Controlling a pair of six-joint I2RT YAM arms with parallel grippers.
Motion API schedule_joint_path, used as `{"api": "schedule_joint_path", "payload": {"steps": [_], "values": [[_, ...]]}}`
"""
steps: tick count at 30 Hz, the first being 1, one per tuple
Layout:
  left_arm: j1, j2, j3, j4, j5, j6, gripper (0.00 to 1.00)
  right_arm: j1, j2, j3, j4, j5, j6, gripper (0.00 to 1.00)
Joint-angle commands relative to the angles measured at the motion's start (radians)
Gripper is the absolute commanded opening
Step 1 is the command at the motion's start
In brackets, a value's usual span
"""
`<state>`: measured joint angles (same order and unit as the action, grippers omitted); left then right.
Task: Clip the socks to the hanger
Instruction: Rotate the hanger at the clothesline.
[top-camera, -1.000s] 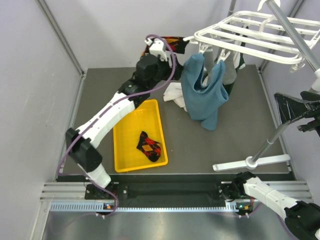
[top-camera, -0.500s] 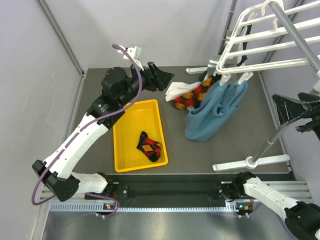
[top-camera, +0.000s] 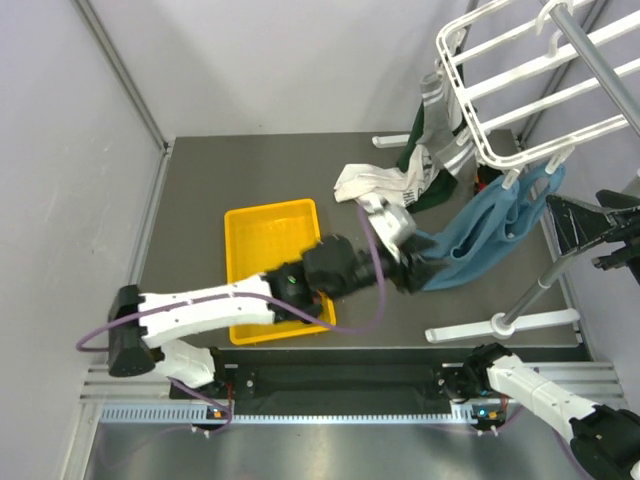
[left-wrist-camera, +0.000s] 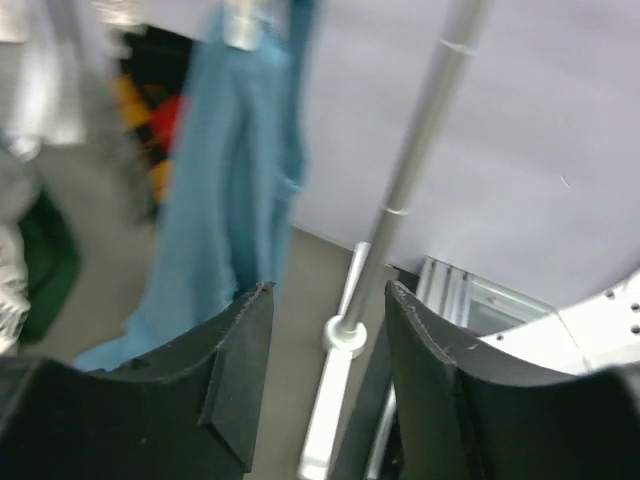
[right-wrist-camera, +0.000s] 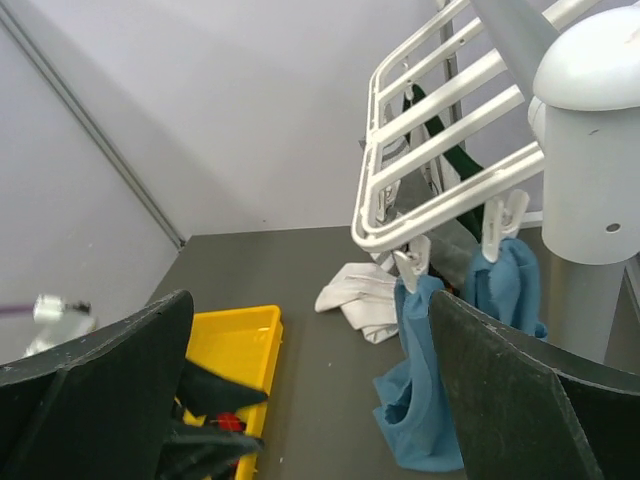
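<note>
The white hanger (top-camera: 520, 75) hangs tilted at the back right, with blue cloth (top-camera: 480, 245) and green-and-white socks (top-camera: 430, 165) clipped under it. A white sock (top-camera: 365, 183) lies crumpled on the table. In the left wrist view a blurred argyle sock (left-wrist-camera: 150, 115) hangs behind the blue cloth (left-wrist-camera: 215, 200). A red patch of another argyle sock (right-wrist-camera: 228, 422) shows in the yellow tray (right-wrist-camera: 235, 345), under my left arm. My left gripper (top-camera: 405, 275) is open and empty beside the blue cloth's lower end. My right gripper (right-wrist-camera: 310, 300) is wide open, high at the right.
The grey stand pole (top-camera: 535, 285) rises from its white foot (top-camera: 500, 325) at the front right, just beyond my left fingers (left-wrist-camera: 240, 370). The yellow tray (top-camera: 265, 225) lies left of centre with my left arm across its front. Walls close in the left and back.
My left arm swung from the table's back down over the tray to the right front, leaving the argyle sock on the hanger. Its jaws narrowed a little. The hanger turned rightwards.
</note>
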<state>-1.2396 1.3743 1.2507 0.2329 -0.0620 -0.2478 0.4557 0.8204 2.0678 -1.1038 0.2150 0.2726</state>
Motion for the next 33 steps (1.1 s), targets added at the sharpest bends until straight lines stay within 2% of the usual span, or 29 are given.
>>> {"api": "schedule_joint_path", "payload": {"steps": [1,3,6,8,10,20,22,23,26,27,30,33], "values": [[-0.107,0.127,-0.033,0.301,-0.194,0.212,0.48,0.009,-0.004,-0.008,0.007,0.0,-0.003,1.0],[-0.129,0.259,0.047,0.275,-0.194,0.212,0.38,0.009,-0.007,-0.006,0.004,0.001,-0.007,1.0],[-0.144,0.417,0.121,0.252,-0.196,0.231,0.3,0.009,-0.009,-0.006,0.002,0.014,-0.013,1.0],[-0.149,0.478,0.168,0.258,-0.193,0.234,0.21,0.009,-0.012,-0.011,-0.001,0.02,-0.015,0.99],[-0.149,0.551,0.2,0.275,-0.187,0.232,0.17,0.009,-0.017,-0.018,0.002,0.021,-0.016,1.0],[-0.147,0.753,0.286,0.382,-0.211,0.317,0.15,0.011,-0.007,-0.058,0.024,0.021,-0.035,1.0],[-0.146,0.775,0.273,0.427,-0.202,0.308,0.1,0.009,-0.006,-0.061,0.025,0.026,-0.033,1.0],[-0.144,0.784,0.271,0.431,-0.178,0.303,0.05,0.009,-0.006,-0.063,0.025,0.027,-0.033,1.0],[-0.135,0.799,0.263,0.445,-0.112,0.259,0.01,0.009,-0.01,-0.08,0.032,0.029,-0.032,1.0],[-0.12,0.805,0.262,0.451,-0.049,0.204,0.0,0.009,-0.013,-0.083,0.033,0.027,-0.03,1.0],[-0.08,0.827,0.271,0.457,0.052,0.113,0.0,0.009,-0.013,-0.094,0.039,0.029,-0.029,1.0],[-0.052,0.848,0.282,0.454,0.094,0.064,0.0,0.009,-0.013,-0.104,0.047,0.026,-0.029,1.0]]}}
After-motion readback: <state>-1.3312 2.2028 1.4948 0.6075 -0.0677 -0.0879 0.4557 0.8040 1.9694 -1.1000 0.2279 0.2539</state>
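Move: The foot of the clothesline pole lies about 24 cm to the left hand's right, 4 cm nearer the base and some 36 cm below. The blue cloth hangs about 8 cm ahead and 12 cm to the right, nearly level with that hand. The hanger's middle is about 16 cm ahead, 17 cm right and 18 cm above it. From the right hand, the pole foot is about 9 cm right, level fore and aft, and 52 cm down. Down and to the right towards the foot of the clothesline pole goes the empty left hand, dropping about 24 cm while travelling some 18 cm right, on the near side of the blue cloth; most of the drop comes early, then it slows. Its half-open fingers shut on nothing, tips dipping some 20 degrees before easing back slightly. The open right hand sinks a couple of centimetres; no contact with the cloth is clear. ##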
